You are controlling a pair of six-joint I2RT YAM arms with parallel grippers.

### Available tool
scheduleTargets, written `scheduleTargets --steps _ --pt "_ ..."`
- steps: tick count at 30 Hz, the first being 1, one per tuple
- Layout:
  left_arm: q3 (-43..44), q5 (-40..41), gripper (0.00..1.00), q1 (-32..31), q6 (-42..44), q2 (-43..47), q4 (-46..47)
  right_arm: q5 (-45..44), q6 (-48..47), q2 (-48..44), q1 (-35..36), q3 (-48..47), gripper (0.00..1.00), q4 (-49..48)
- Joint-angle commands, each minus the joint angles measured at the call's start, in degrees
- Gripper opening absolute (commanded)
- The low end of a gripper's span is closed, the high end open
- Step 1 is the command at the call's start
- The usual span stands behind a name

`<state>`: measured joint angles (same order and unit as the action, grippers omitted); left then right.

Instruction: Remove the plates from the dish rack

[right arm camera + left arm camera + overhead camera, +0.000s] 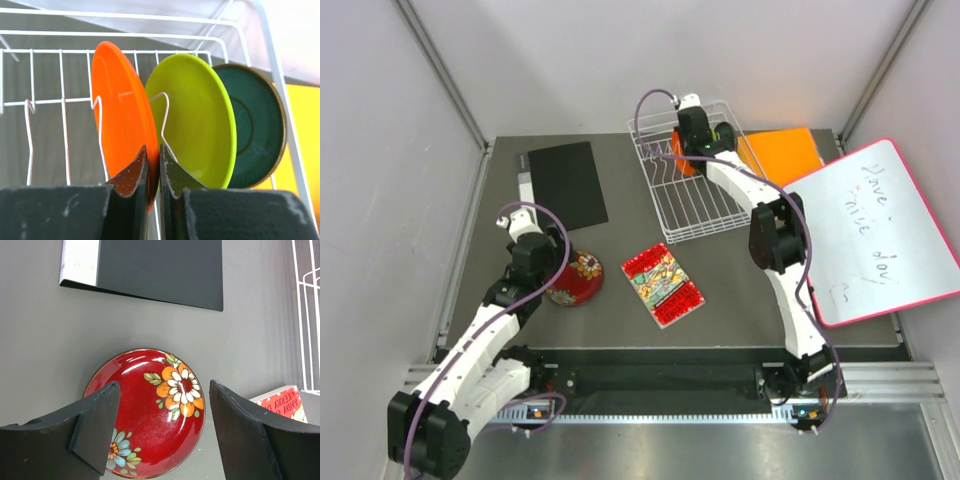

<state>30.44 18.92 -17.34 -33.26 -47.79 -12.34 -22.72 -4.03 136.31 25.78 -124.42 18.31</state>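
Note:
The white wire dish rack stands at the back of the table. Three plates stand upright in it: an orange plate, a lime green plate and a dark teal plate. My right gripper is shut on the orange plate's near rim. A dark red plate with painted flowers lies flat on the table at the left, also seen from above. My left gripper hangs open just over it, one finger on each side, touching nothing.
A black folder lies at the back left. A red patterned packet lies mid-table. An orange board sits right of the rack, and a pink-framed whiteboard leans at the right edge.

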Motion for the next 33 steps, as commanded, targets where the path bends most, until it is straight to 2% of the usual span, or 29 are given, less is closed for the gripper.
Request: scheduleTargets --steps 1,7,11,17,20,21,23,24,25,28,33 --pt "0.2 0.8 0.77 0.0 0.7 -0.7 3.6 -10.5 -4.2 -3.9 3.7 3.6 0.0 -9.1" --pt "0.6 0.4 0.77 0.0 1.0 -0.9 2.4 -19.5 -5.7 -12.3 4.9 11.9 0.0 -16.7" --pt "0.9 -0.3 0.77 0.0 1.2 0.0 1.9 -19.9 -5.8 -21.1 5.0 20.1 0.0 -21.0" --pt "1.9 -2.4 0.78 0.0 1.0 0.9 1.4 -18.1 -2.1 -33.8 5.4 29.6 0.0 -18.4" --pt "2.1 -6.8 0.78 0.0 1.3 1.4 2.8 -10.3 3.2 -43.1 5.4 38.0 0.0 -13.8" --pt "2.0 -11.1 0.78 0.0 1.6 1.4 5.5 -2.9 5.3 -45.7 5.3 40.3 0.0 -13.0" --pt "1.5 -16.1 0.78 0.0 2.0 1.1 8.8 2.2 10.0 -53.0 5.5 46.4 0.0 -10.1" --pt "1.5 -22.2 0.78 0.0 1.4 0.4 11.9 9.1 13.1 -57.7 5.5 50.7 0.0 -9.9" --pt "1.5 -24.7 0.78 0.0 1.0 -0.2 13.8 11.8 14.7 -59.8 5.6 52.9 0.0 -9.7" --pt "1.5 -33.9 0.78 -0.1 -1.3 -3.3 20.2 21.2 20.4 -67.5 5.6 60.9 0.0 -11.5" --pt "-0.3 -39.8 0.78 -0.2 -6.7 -7.0 29.6 32.0 28.9 -73.7 6.0 71.0 0.0 -17.8"
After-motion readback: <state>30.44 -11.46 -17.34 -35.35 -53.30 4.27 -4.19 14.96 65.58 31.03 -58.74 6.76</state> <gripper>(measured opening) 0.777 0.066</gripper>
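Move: The orange plate is already pinched by its rim in the right fingers, still standing in the rack, its middle about 5 cm ahead of that hand and 3 below. The green plate stands about 5 cm to the right of it, the dark plate roughly 10. From the left hand, the orange plate is some 36 cm ahead and 31 right. The red plate lies about 12 cm below the left hand, nearly underneath; the game box lies some 24 cm right, 4 back and 13 below. The orange plate, held all along, is eased back by the right hand, then lifted clear of the rack and swept back about 27 cm in all, ending roughly 14 cm higher after a slight late dip; the wrist rolls some 30 degrees left side up, turning counter-clockwise. Late on, the open left hand swings right about 10 cm and slightly up from over the red plate, turning clockwise towards the orange one. ##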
